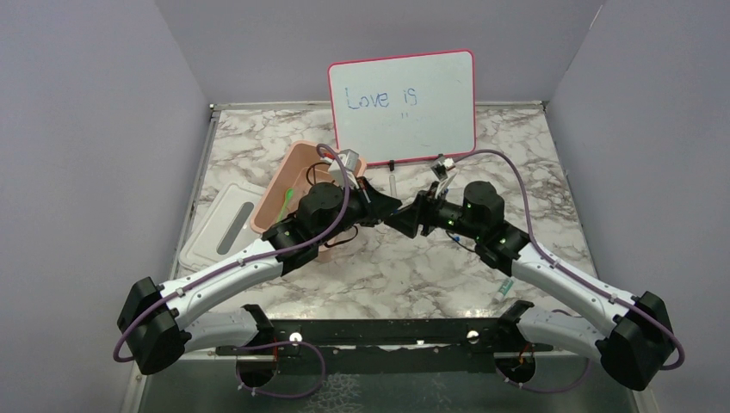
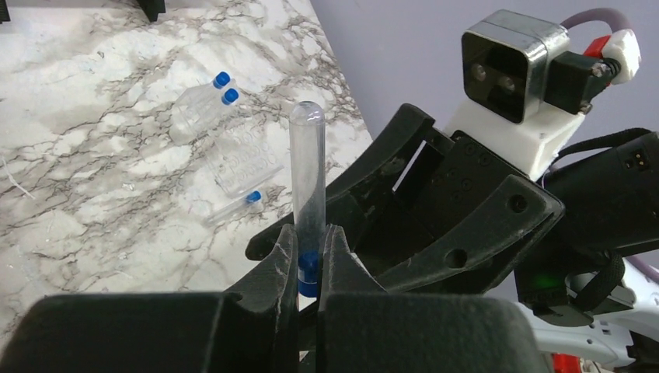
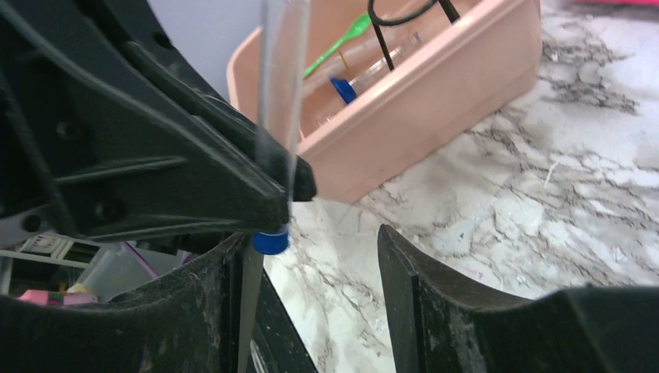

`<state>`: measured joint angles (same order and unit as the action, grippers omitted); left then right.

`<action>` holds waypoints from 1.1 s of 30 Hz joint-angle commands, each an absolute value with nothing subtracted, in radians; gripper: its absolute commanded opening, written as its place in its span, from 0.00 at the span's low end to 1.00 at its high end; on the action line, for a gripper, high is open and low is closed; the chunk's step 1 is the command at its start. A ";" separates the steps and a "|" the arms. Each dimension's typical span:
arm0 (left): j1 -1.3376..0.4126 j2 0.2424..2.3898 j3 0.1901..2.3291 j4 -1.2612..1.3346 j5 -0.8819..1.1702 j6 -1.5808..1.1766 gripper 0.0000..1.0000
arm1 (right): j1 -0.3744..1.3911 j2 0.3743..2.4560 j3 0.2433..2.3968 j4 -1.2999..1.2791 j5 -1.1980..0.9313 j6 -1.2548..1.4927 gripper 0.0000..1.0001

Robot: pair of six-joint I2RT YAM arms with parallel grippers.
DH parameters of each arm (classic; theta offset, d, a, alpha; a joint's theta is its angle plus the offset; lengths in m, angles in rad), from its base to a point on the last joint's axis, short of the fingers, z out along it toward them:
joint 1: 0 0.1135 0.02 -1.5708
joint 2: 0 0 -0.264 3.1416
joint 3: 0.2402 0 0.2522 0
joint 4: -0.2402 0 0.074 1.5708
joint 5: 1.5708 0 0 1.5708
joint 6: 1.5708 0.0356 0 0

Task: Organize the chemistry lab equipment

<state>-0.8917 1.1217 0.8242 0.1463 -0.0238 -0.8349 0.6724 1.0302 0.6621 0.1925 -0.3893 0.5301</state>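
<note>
A clear tube (image 2: pixel 308 179) with a blue cap (image 3: pixel 270 242) stands upright in my left gripper (image 2: pixel 311 256), which is shut on its capped end. My right gripper (image 3: pixel 311 249) is open, its jaws wide apart, and the tube's cap sits just off its left finger. The two grippers meet nose to nose over the table's middle, left gripper (image 1: pixel 389 209) against right gripper (image 1: pixel 415 217). The pink tub (image 3: pixel 435 101) holds a green-handled tool (image 3: pixel 342 35), a black wire stand (image 3: pixel 396 12) and another blue-capped tube (image 3: pixel 365 78). More blue-capped tubes (image 2: pixel 203 101) and a small one (image 2: pixel 233 208) lie on the marble.
The pink-framed whiteboard (image 1: pixel 402 105) stands at the back of the table. A white lid (image 1: pixel 219 228) lies left of the pink tub (image 1: pixel 277 185). A clear plastic tray (image 2: pixel 247 159) rests between the loose tubes. Purple walls close in both sides.
</note>
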 commanded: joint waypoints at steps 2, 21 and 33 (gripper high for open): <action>-0.891 1.110 0.825 0.178 -0.030 -0.878 0.00 | 0.675 0.980 0.609 0.338 -0.344 0.599 0.48; -0.863 1.062 0.820 0.162 -0.006 -0.895 0.37 | 0.675 0.881 0.568 0.276 -0.319 0.408 0.01; -0.725 1.120 0.907 0.124 0.333 -0.820 0.61 | 0.676 0.895 0.645 0.097 -0.410 0.263 0.01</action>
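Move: The capped test tube stands upright in the left fingers, blue cap down, its middle about 3 cm above the left hand point. From the right hand, which is open around the cap end, the tube's middle is roughly 5 cm up and 1 cm to the left, level with it fore and aft. The pink bin lies some 12 cm ahead and 22 cm left of the right hand, 18 cm lower; a loose tube lies 7 cm ahead, 12 cm right, 22 cm below. The tube's capped end is pinched from the right: the right fingers close on it while that hand rises about 2 cm, fingertips tilting up. Only then do the left fingers open and let go, the left hand backing off some 3 cm to the left, up and forward. Keeping its grip, the right hand eases right and slightly back and down, its tips dipping again. ##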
